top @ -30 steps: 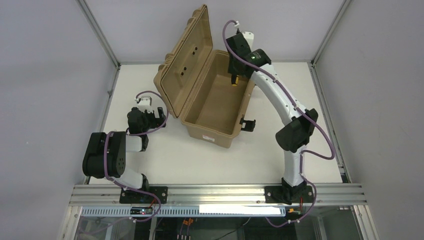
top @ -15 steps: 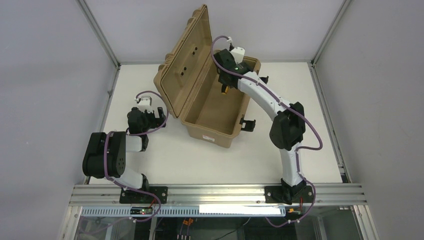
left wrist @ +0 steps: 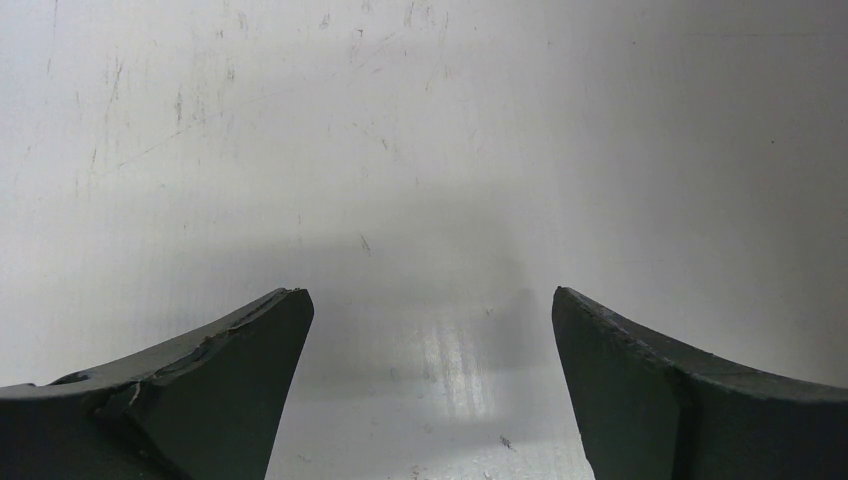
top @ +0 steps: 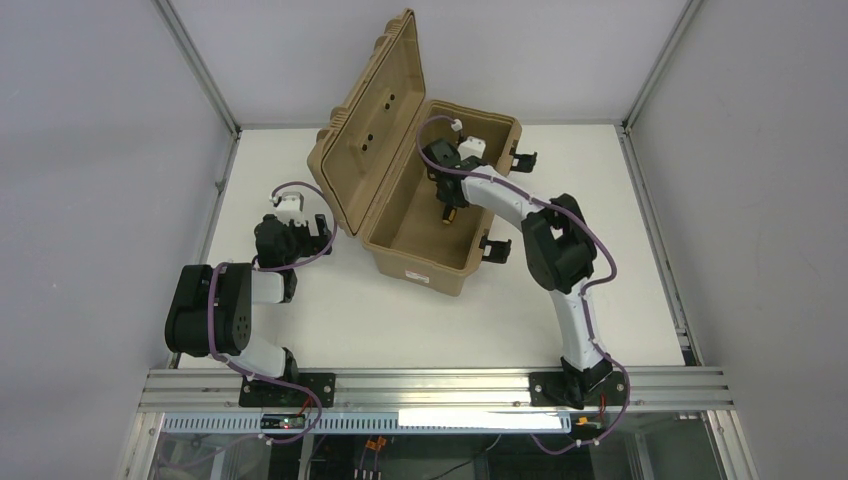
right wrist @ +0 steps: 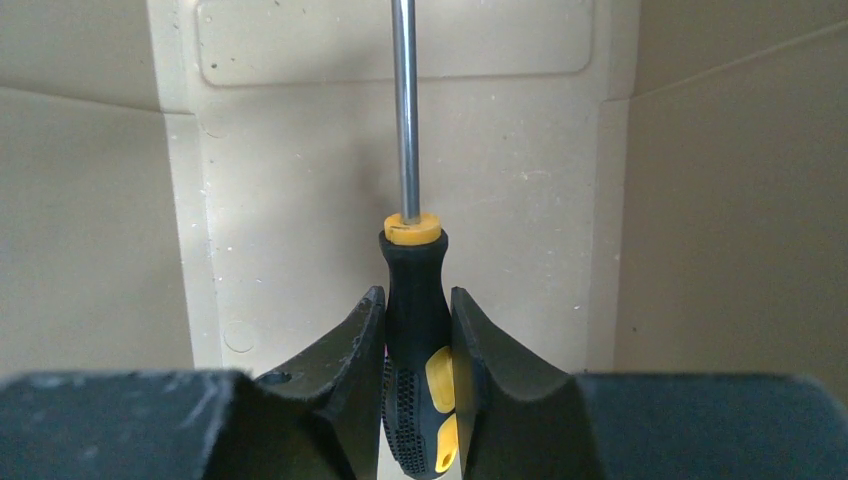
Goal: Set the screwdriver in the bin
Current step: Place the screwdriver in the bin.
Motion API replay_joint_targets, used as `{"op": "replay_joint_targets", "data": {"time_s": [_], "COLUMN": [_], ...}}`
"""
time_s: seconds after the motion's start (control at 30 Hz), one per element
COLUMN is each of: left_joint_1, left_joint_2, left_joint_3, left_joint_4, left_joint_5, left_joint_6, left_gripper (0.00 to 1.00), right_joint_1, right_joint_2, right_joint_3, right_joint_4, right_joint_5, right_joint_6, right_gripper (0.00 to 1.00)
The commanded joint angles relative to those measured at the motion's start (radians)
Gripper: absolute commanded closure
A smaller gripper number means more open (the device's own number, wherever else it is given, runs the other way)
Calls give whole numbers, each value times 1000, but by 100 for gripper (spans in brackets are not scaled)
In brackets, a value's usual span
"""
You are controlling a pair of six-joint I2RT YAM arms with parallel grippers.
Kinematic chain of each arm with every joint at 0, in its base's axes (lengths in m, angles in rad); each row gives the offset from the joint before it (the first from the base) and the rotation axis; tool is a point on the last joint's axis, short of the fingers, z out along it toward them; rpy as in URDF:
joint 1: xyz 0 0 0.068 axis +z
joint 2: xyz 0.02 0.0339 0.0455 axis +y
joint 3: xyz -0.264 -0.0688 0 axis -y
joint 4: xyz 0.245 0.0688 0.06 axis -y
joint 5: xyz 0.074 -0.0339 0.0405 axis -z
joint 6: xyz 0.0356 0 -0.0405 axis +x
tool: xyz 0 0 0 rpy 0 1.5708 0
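Observation:
The bin (top: 420, 262) is a tan case standing open at the table's middle back, its ribbed lid (top: 372, 120) upright on the left. My right gripper (top: 449, 210) reaches down inside the bin. It is shut on the screwdriver (right wrist: 415, 330), gripping the black and yellow handle, with the metal shaft (right wrist: 404, 110) pointing at the bin's tan inner wall (right wrist: 300, 180). The yellow of the handle shows inside the bin in the top view (top: 451, 214). My left gripper (top: 318, 226) is open and empty, low over the white table (left wrist: 400, 150), left of the bin.
Black latches (top: 495, 248) stick out on the bin's right side. The bin's right wall (right wrist: 730, 200) is close beside the right gripper. White enclosure walls and metal posts (top: 195, 65) ring the table.
My right arm moved left and down, from above the bin's far right rim into the bin, carrying the screwdriver. The left arm has not moved.

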Motion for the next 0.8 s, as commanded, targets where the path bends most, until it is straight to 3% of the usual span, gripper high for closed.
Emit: {"op": "replay_joint_targets", "data": {"time_s": [0.0, 0.07, 0.2, 0.33, 0.57, 0.77], "left_joint_1": [-9, -9, -9, -9, -9, -9], "left_joint_2": [-24, -25, -25, -24, -24, -25], "left_joint_3": [2, 2, 2, 2, 2, 2], "left_joint_4": [16, 17, 16, 17, 17, 18], "left_joint_5": [-1, -1, -1, -1, -1, -1], "left_joint_6": [-8, -7, -8, -8, -8, -8], "left_gripper": [1, 1, 1, 1, 1, 1], "right_joint_1": [7, 7, 7, 8, 19, 25], "right_joint_2": [15, 17, 12, -3, -59, -113], "right_joint_3": [-13, -28, -39, -36, -3, 54], "right_joint_4": [74, 80, 80, 74, 59, 15], "right_joint_5": [-20, -21, -8, -3, 30, 45], "right_joint_6": [62, 77, 85, 80, 39, 19], "right_gripper": [86, 78, 49, 41, 4, 1]}}
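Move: The right hand already holds the screwdriver by its handle inside the bin, with the middle of the bin floor straight below it, some 4 cm down. The bin's near latch stands about 11 cm to the right of the hand and 10 cm back; the far latch is about 17 cm right and 9 cm ahead, both around 5 cm higher than the hand. From the idle left hand the middle of the bin floor lies roughly 30 cm right and 6 cm ahead. The right hand, still pinching the screwdriver by its handle, eases the last 3 cm or so almost straight down to the bin floor, its wrist nearly unchanged, and its fingers begin to part as it bottoms out. It then stays low in the bin while the fingers spread from their grip to fully open, letting go of the handle, and finally starts to rise, by about 1.5 cm, away from the screwdriver. ##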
